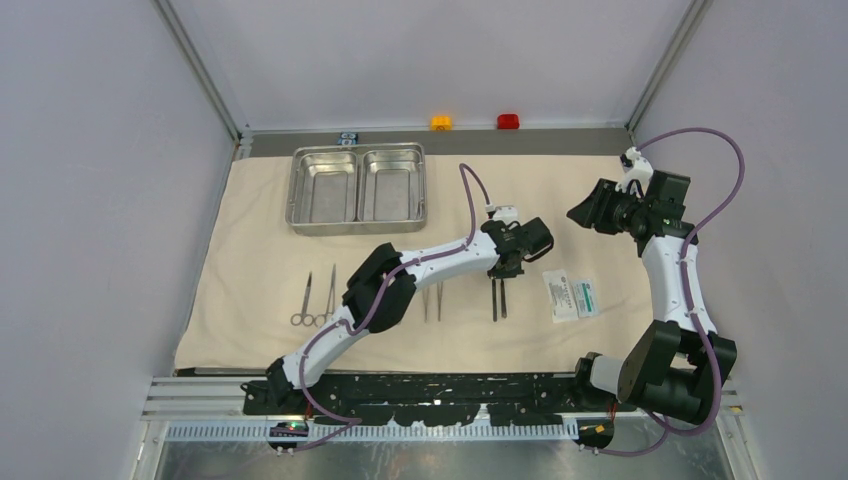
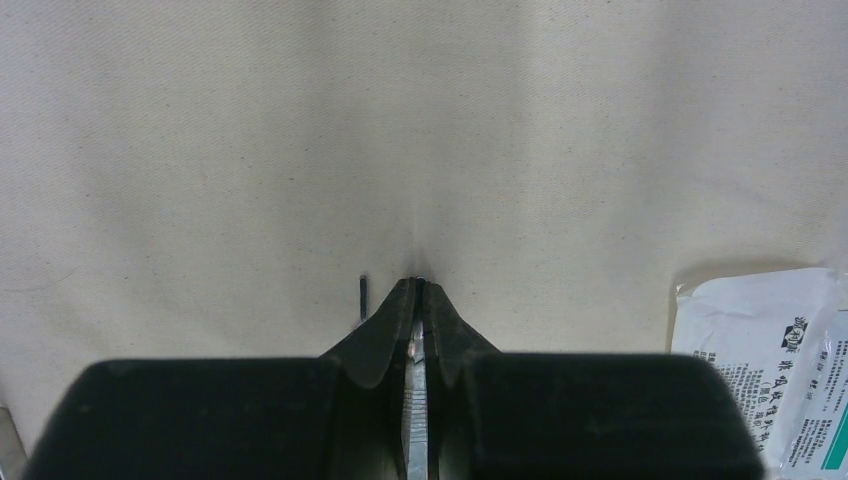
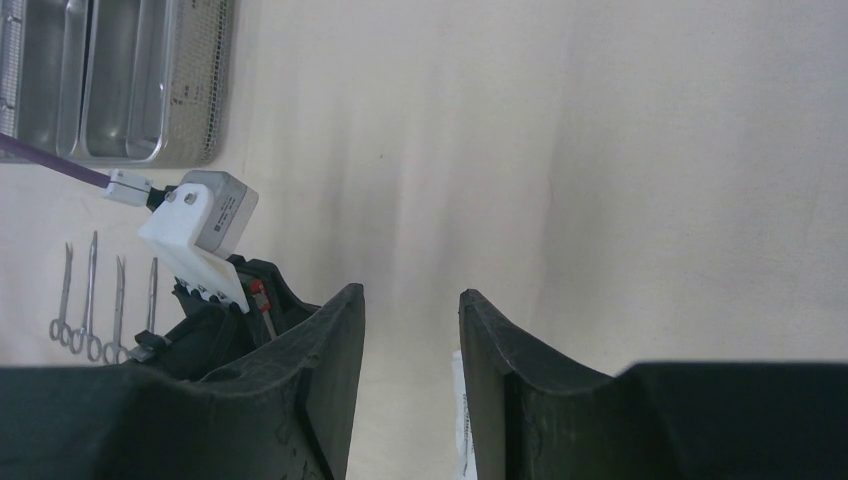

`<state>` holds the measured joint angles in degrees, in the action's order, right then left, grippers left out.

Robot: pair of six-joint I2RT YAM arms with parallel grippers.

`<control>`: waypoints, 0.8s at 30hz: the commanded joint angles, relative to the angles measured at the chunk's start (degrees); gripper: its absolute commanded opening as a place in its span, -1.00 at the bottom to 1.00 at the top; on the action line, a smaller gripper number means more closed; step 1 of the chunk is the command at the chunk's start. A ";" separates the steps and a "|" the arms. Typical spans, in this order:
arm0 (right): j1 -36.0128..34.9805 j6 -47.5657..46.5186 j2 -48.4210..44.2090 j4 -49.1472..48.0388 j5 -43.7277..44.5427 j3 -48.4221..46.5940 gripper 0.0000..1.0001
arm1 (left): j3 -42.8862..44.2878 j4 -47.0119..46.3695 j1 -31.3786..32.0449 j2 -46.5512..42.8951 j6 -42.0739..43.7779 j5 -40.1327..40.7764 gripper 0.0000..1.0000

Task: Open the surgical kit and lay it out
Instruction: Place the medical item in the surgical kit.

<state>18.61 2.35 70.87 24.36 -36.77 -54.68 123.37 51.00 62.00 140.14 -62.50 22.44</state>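
The beige cloth wrap (image 1: 250, 270) lies spread flat over the table. At its back left stands the steel two-compartment tray (image 1: 355, 188), with nothing in it. Along the front lie ring-handled scissors and forceps (image 1: 315, 300), tweezers (image 1: 432, 300), two thin straight tools (image 1: 498, 300) and the white-and-green packet (image 1: 570, 296). My left gripper (image 2: 418, 283) points down with its tips at the cloth, shut on one thin straight steel tool (image 2: 414, 410). The other thin tool (image 2: 362, 295) lies just to its left. My right gripper (image 3: 412, 300) hangs open and holds nothing, raised at the right over the cloth.
An orange button (image 1: 441, 122) and a red button (image 1: 508, 121) sit on the back rail, with a small black-and-blue block (image 1: 347, 138) behind the tray. Grey walls close in both sides. The packet (image 2: 770, 360) lies close to the right of my left gripper.
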 commanded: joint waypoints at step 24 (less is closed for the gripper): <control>0.35 0.70 -0.23 -2.43 -1.25 0.26 -0.10 | -1.65 -4.63 -0.13 -4.14 5.43 4.00 -0.46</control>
<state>18.61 2.39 71.11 24.03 -36.84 -54.39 122.74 48.45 62.13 139.98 -59.64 23.05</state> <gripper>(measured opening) 0.451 0.263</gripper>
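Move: The left hand holds the medical item, a slim scalpel handle, near its far end and already down at the cloth; its middle lies about 5 cm back from the hand, straight in line and some 1 cm lower. The other scalpel lies parallel, 2 cm to the left and also 5 cm back; the white packet is about 12 cm right and 6 cm back, both at cloth height. From the right hand the held scalpel is roughly 14 cm left, 9 cm back and 16 cm below. The left hand stays practically in place, low over the cloth beside the first scalpel, and spreads its nearly shut fingers to about a quarter of their range, letting go of the scalpel's far end. The opening is slow at first and quicker towards the end, when the hand, still at the same height, eases only about half a centimetre to the right and slightly forward, leaving the scalpel between the parted pads. ##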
